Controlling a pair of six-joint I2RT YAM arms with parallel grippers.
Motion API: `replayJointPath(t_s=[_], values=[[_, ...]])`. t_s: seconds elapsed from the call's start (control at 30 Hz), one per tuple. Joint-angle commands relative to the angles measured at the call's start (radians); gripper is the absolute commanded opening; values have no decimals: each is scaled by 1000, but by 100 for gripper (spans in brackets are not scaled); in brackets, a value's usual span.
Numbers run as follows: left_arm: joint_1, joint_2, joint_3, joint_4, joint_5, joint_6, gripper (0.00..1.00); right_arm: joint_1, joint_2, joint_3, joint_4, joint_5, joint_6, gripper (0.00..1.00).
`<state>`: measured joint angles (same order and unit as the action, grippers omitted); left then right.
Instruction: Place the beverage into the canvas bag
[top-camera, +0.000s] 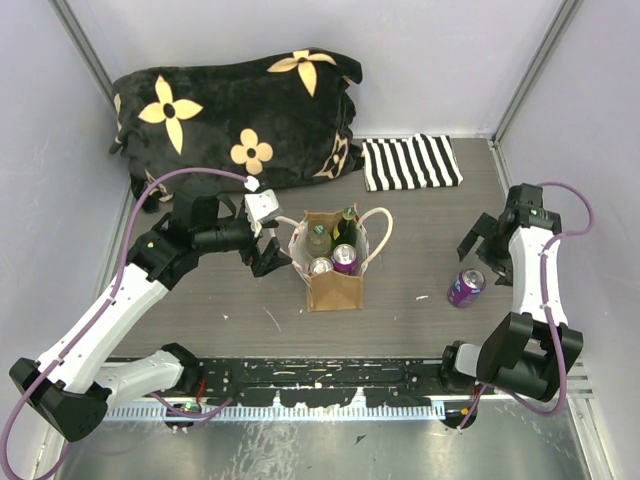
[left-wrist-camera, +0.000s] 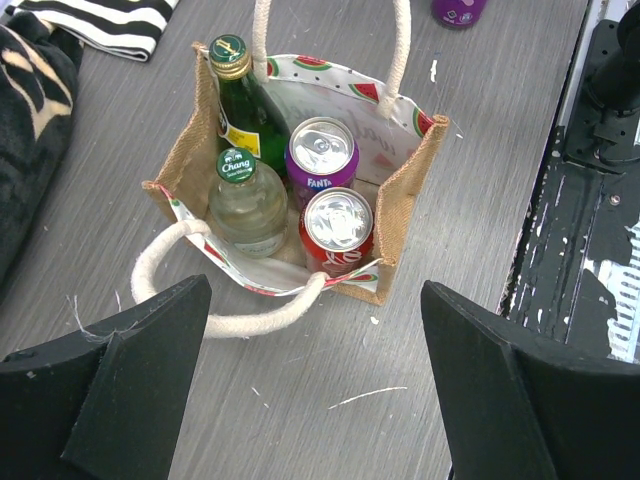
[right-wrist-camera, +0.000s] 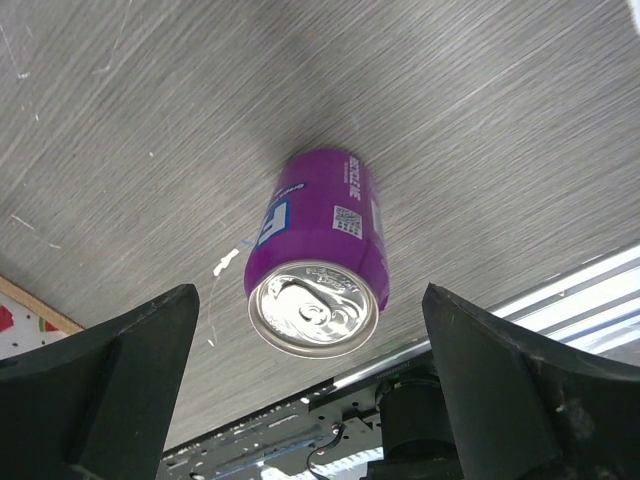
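The canvas bag stands upright mid-table with its rope handles splayed out. Inside it are a green bottle, a clear bottle, a purple can and a red can. Another beverage, a purple can, stands alone on the table to the bag's right. My right gripper hovers open just above it, not touching. To the left of the bag, near one handle, my left gripper stands open and empty.
A black flowered cushion lies at the back left. A black-and-white striped cloth lies at the back, right of it. A black mounting rail runs along the near edge. Grey walls close in both sides.
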<state>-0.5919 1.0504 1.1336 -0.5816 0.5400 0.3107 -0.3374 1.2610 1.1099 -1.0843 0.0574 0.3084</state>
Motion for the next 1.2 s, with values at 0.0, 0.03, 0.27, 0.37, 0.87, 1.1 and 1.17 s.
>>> replayJointPath(t_s=[0.0,0.03,0.27,0.37,0.87,1.1,1.17], values=[[-3,-16,1,21,6,14,94,-5,-30,-28,40,-67,-26,100],[-3,-16,0,22,6,14,94,-7,-33,-35,40,-66,-27,100],[-3,-12,-5,21,8,14,94,-6,-106,-106,71,-24,-22,100],[-3,-7,-5,23,12,15,94,-6,-104,-134,76,-52,-16,100],[-5,-7,-11,13,10,23,94,-6,-63,-165,111,-60,-18,79],[-5,-7,-15,13,6,31,94,-6,-55,-168,101,-48,-24,75],[-5,-10,-18,12,2,32,94,-6,-45,-170,97,-64,-30,79]])
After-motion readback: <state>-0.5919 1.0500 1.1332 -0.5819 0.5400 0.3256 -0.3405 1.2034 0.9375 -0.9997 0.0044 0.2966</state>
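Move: The purple can stands about 7 cm below my right hand point, some 2 cm back and 2 cm to the left, between my wide-open fingers. A small white scrap lies on the table about 8 cm to the left of the can, level with it. The canvas bag, already holding two bottles and two cans, is some 27 cm left of the can and 4 cm farther out. From my left hand, the purple can is about 39 cm to the right, 2 cm back and 20 cm lower. I sink my right hand about 3 to 4 cm over the purple can, easing back and to the left by 1 to 2 cm each so the open fingers come down on either side of its upper part. As the descent runs out I close them by about a quarter until the pads pinch the can near its top. The hand stays pointing steeply down. ##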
